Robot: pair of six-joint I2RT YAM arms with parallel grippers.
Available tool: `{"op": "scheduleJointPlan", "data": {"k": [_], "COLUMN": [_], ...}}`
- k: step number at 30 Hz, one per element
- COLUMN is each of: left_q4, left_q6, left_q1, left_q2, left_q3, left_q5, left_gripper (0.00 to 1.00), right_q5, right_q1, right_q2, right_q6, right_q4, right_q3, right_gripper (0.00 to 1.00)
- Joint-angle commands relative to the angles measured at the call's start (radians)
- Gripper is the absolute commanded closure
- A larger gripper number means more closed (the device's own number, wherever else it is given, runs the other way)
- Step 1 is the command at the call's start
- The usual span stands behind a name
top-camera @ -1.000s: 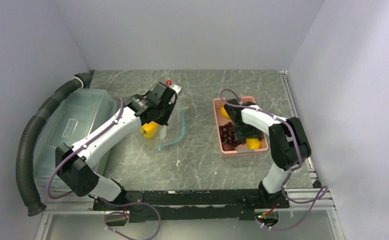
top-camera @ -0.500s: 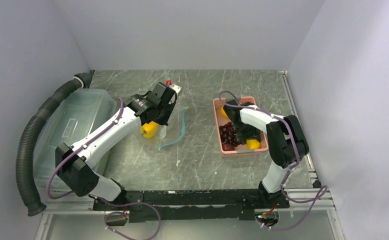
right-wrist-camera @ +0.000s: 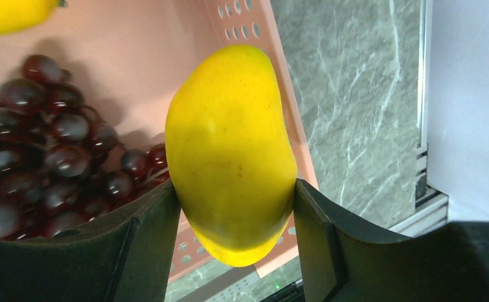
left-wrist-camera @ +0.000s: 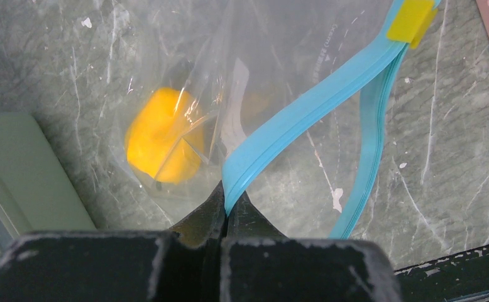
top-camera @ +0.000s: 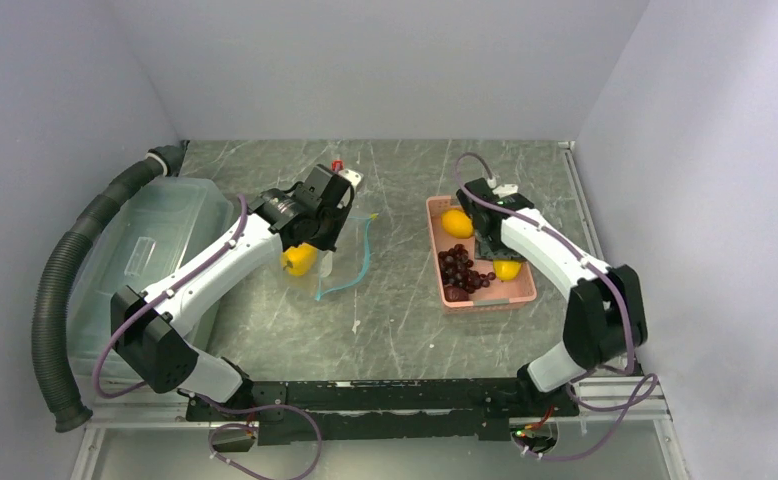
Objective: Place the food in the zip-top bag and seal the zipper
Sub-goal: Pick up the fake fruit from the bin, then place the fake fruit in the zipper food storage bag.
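The clear zip-top bag lies left of centre with its teal zipper gaping. My left gripper is shut on the zipper strip, its jaws pinching the middle of one side. A yellow bell pepper sits inside the bag. My right gripper is shut on the yellow oblong fruit and holds it above the pink basket. The purple grape bunch and a lemon lie in the basket; the grapes also show in the right wrist view. The orange ball is out of view.
A large translucent lidded bin and a black ribbed hose stand at the left. A small red-topped object sits behind the left gripper. The enclosure's right wall runs close to the basket.
My right gripper has risen out of the basket with the yellow oblong fruit and shifted back, uncovering the lemon and the grapes. The left arm and the bag have not moved.
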Motion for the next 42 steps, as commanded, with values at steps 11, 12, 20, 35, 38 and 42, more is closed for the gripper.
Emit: {"op": "scheduleJointPlan", "data": {"k": [11,12,20,35,38,42], "left_q4": [0.017,0.015,0.015,0.014,0.014,0.013], "left_q6": [0.01,0.011,0.009,0.008,0.007,0.005], "left_q1": [-0.001,-0.001,-0.002,-0.002,-0.001,-0.001], "left_q2": [0.001,0.001,0.001,-0.005,-0.008,-0.007], "left_q3": [0.011,0.01,0.011,0.013,0.01,0.012], "left_q5": [0.005,0.005,0.004,0.005,0.002,0.004], "left_gripper": [1.0,1.0,1.0,1.0,1.0,1.0], "right_q5": [-0.338,-0.378,-0.716,-0.862,-0.898,-0.932], "right_q1": [0.059,0.064,0.151,0.358,0.371,0.388], "right_q2": [-0.273,-0.284,-0.338,-0.204,-0.176,-0.131], "right_q6": [-0.014,-0.011,0.011,0.111,0.143,0.179], "right_q4": [0.166,0.18,0.378,0.583,0.636,0.683], "right_q3": [0.064,0.067,0.035,0.056,0.043,0.045], "right_gripper": [0.67,0.67,0.67,0.67,0.67,0.67]}}
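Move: At the bag's open mouth, roughly 34 cm to the left of the right hand, 3 cm back and slightly higher, is where the already lifted mango is headed; the yellow pepper inside the bag lies about 48 cm left, 3 cm ahead and 7 cm lower. Down in the bin, the grapes are some 9 cm left and level, the lemon 10 cm left and 12 cm ahead. The mouth's middle is around 4 cm right of the left hand, 1 cm back and 6 cm below. Climbing first out of the bin, then sweeping left over its near-left part and the table, the right hand carries the still-gripped mango about 30 cm left and 11 cm up to the bag's mouth, easing back some 5 cm late on. Its wrist swings roughly 75 degrees, so the fingers turn from down-right to left and down. The left hand stays still, keeping its pinch on the blue zipper edge. ##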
